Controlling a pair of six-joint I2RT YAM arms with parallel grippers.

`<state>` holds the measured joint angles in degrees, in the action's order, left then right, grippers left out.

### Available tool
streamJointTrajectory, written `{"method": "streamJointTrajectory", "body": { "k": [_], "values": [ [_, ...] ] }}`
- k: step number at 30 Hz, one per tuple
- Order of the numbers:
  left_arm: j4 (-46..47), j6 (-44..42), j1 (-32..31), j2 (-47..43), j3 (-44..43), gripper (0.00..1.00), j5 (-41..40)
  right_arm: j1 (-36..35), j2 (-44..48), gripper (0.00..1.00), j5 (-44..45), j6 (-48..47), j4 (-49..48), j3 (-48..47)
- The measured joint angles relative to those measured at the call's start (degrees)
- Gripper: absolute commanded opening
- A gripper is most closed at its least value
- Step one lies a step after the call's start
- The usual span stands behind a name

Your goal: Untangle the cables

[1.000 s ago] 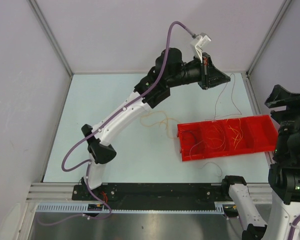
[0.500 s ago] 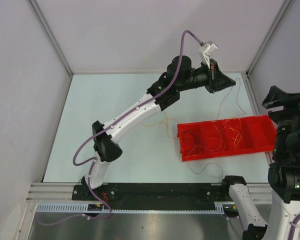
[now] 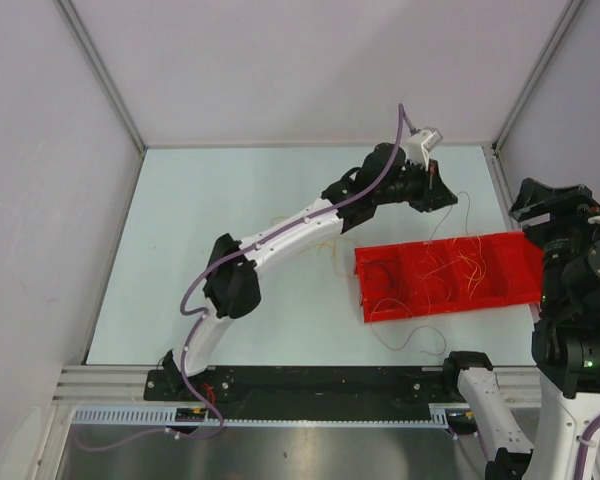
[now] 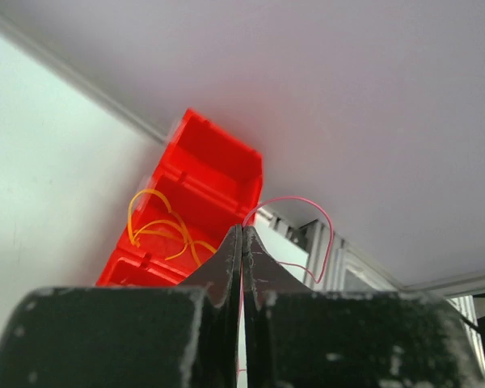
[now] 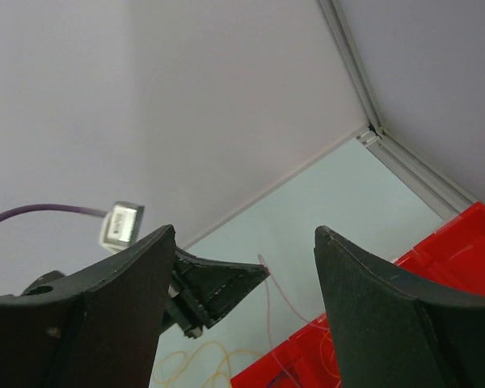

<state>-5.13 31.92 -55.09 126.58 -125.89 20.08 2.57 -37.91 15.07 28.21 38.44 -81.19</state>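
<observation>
My left gripper (image 3: pixel 446 190) hangs beyond the far edge of the red bin (image 3: pixel 366 298), shut on a thin red cable (image 3: pixel 450 222) that trails down into the bin. In the left wrist view the jaws (image 4: pixel 242 230) are pressed together with the red cable (image 4: pixel 326 222) looping out to the right. Orange and yellow cables (image 3: pixel 464 270) and a dark one (image 3: pixel 380 276) lie tangled in the bin. More yellow cables (image 3: pixel 332 254) lie on the table left of it. My right gripper (image 5: pixel 244 230) is open and empty, held high at the right, facing the left gripper (image 5: pixel 226 287).
A pale pinkish cable (image 3: pixel 416 342) curls on the table in front of the bin. The enclosure's back wall and right wall frame (image 3: pixel 504 170) stand close behind the left gripper. The left arm (image 3: pixel 280 235) stretches diagonally over the table.
The left arm has moved lower, carrying the red cable closer to the bin's far edge. The right arm's head has shifted slightly left.
</observation>
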Motion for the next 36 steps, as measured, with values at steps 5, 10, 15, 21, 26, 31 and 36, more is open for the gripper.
{"method": "streamJointTrajectory", "body": {
  "k": [5, 10, 15, 21, 26, 31, 36],
  "values": [
    [-0.22, 0.00, 0.17, 3.74, 1.84, 0.00, -0.72, 0.00, 0.00, 0.74, -1.55, 0.00, 0.81, 0.79],
    [-0.68, -0.46, 0.63, 4.17, 3.91, 0.00, -2.56, 0.00, 0.00, 0.74, -3.04, 0.02, 0.85, 1.88],
    [-1.36, -0.46, 1.38, 4.55, 4.09, 0.00, -4.09, 0.00, -0.02, 0.74, -4.90, 0.24, 1.01, 3.39],
    [-3.10, -0.48, 1.88, 4.24, 8.31, 0.00, -9.57, 0.00, -0.07, 0.74, -6.99, 0.26, 1.14, 4.24],
    [-5.90, -1.51, 2.01, 3.06, 12.66, 0.00, -13.00, 0.00, -1.51, 0.74, -9.73, 0.24, 1.18, 4.52],
    [-10.73, -3.41, 1.68, -0.11, 13.03, 0.00, -18.23, -0.11, -3.02, 0.72, -11.93, 0.26, 1.31, 6.16],
    [-12.35, -5.49, 0.44, -5.51, 14.75, 0.00, -22.23, -0.13, -5.03, 0.71, -13.07, 0.24, 3.06, 9.03]
  ]
}}
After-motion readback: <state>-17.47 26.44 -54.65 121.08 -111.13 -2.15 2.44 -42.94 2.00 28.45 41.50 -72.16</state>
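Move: The closed left gripper already holds the red cable; the box compartment for it lies nearly below, about 28 cm down and 2 cm right. In that compartment's row, the yellow cable sits some 12 cm right and 1 cm ahead, the dark cable 10 cm left and level fore and aft. The cable's loose tail lies 15 cm back, 4 cm left. From the open right hand, the compartment is 10 cm ahead, 11 cm left and 43 cm below. Keep the left fingers shut on the red cable and lower them about 16 cm towards the box, easing a little forward, then swing left some 7 cm and lift back about 5 cm, tipping the fingers down and turning them counter-clockwise some 20 degrees. Meanwhile bring the open right gripper down about 10 cm, forward and left towards the box, tipping it down. ##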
